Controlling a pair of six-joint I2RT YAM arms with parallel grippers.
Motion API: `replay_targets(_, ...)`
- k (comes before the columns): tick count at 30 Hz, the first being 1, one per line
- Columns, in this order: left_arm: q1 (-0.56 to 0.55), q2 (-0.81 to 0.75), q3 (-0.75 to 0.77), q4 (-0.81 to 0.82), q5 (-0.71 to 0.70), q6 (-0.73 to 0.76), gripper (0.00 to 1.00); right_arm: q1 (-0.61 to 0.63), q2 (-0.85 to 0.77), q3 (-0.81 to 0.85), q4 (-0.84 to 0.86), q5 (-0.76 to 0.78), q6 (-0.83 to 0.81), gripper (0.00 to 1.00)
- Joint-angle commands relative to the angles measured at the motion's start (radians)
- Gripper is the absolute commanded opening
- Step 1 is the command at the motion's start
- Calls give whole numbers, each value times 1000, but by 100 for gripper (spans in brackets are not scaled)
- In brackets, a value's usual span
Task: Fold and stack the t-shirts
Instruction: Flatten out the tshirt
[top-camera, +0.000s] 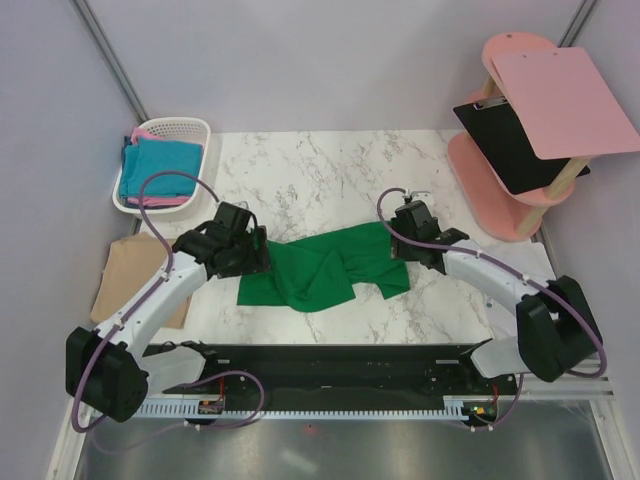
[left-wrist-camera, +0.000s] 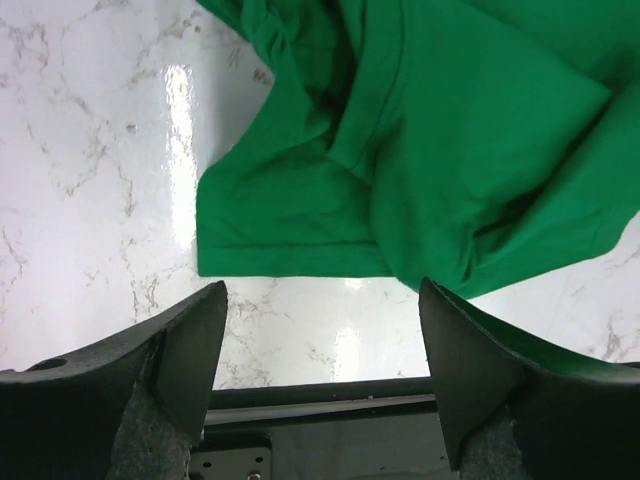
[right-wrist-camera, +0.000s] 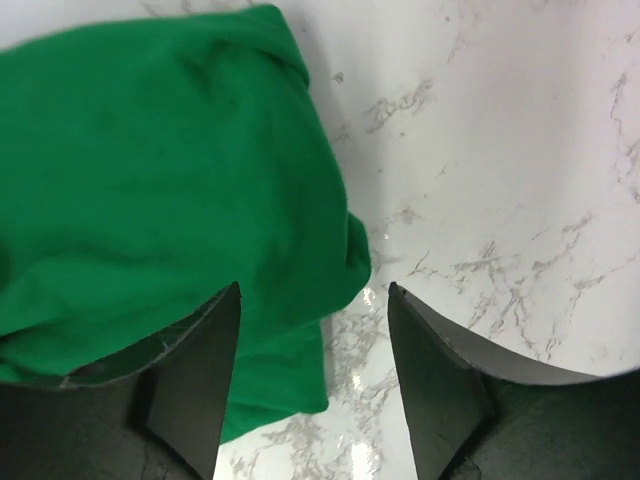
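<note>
A bright green t-shirt (top-camera: 322, 266) lies crumpled and spread across the middle of the marble table (top-camera: 320, 170). My left gripper (top-camera: 256, 254) hovers at its left end. In the left wrist view it (left-wrist-camera: 320, 300) is open over bare marble, just short of the green t-shirt's (left-wrist-camera: 400, 150) hem. At the shirt's right end, my right gripper (top-camera: 402, 246) is open too. In the right wrist view it (right-wrist-camera: 313, 300) stands above the green t-shirt's (right-wrist-camera: 150, 160) edge, nothing pinched. A flat tan sheet lies at the table's left side.
A white plastic basket (top-camera: 190, 128) at the back left holds folded teal-blue (top-camera: 160, 165) and pink (top-camera: 140, 134) t-shirts. A pink stand (top-camera: 500, 170) with a black clipboard (top-camera: 505, 145) and a pink board stands at the back right. The table's near edge (left-wrist-camera: 330, 395) is well clear of my left gripper.
</note>
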Motion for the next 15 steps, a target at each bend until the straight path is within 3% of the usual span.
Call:
replay_targets(1, -9, -9, 33, 82, 43, 47, 84, 7, -163, 1, 65, -64, -10, 69)
replay_targets(6, -51, 136, 90, 176, 129, 117, 82, 7, -231, -2, 76, -82, -2, 67)
replay_targets(15, -229, 491, 366, 202, 93, 165, 81, 7, -197, -42, 103, -150, 25, 66)
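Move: The green t-shirt's raised middle fold lies roughly 15 cm to the right of the left hand, about 10 cm ahead and 9 cm below. The shirt's near-left corner is some 5 cm to the left of that hand, 2 cm ahead and as far below. From the right hand the same middle fold lies about 15 cm to the left, 6 cm ahead and 4 cm below, and the shirt's right-hand edge is almost straight under the fingers. Over the t-shirt, from its left end towards the raised middle fold, the left hand sweeps about 10 cm right and 5 cm forward, speeding up and turning some 20 degrees clockwise with its fingers wide open. The right hand, still open, climbs clear of the shirt's right-hand edge by roughly 7 cm, drifting slightly left, its fingers tipping forward and its left side rolling up. ##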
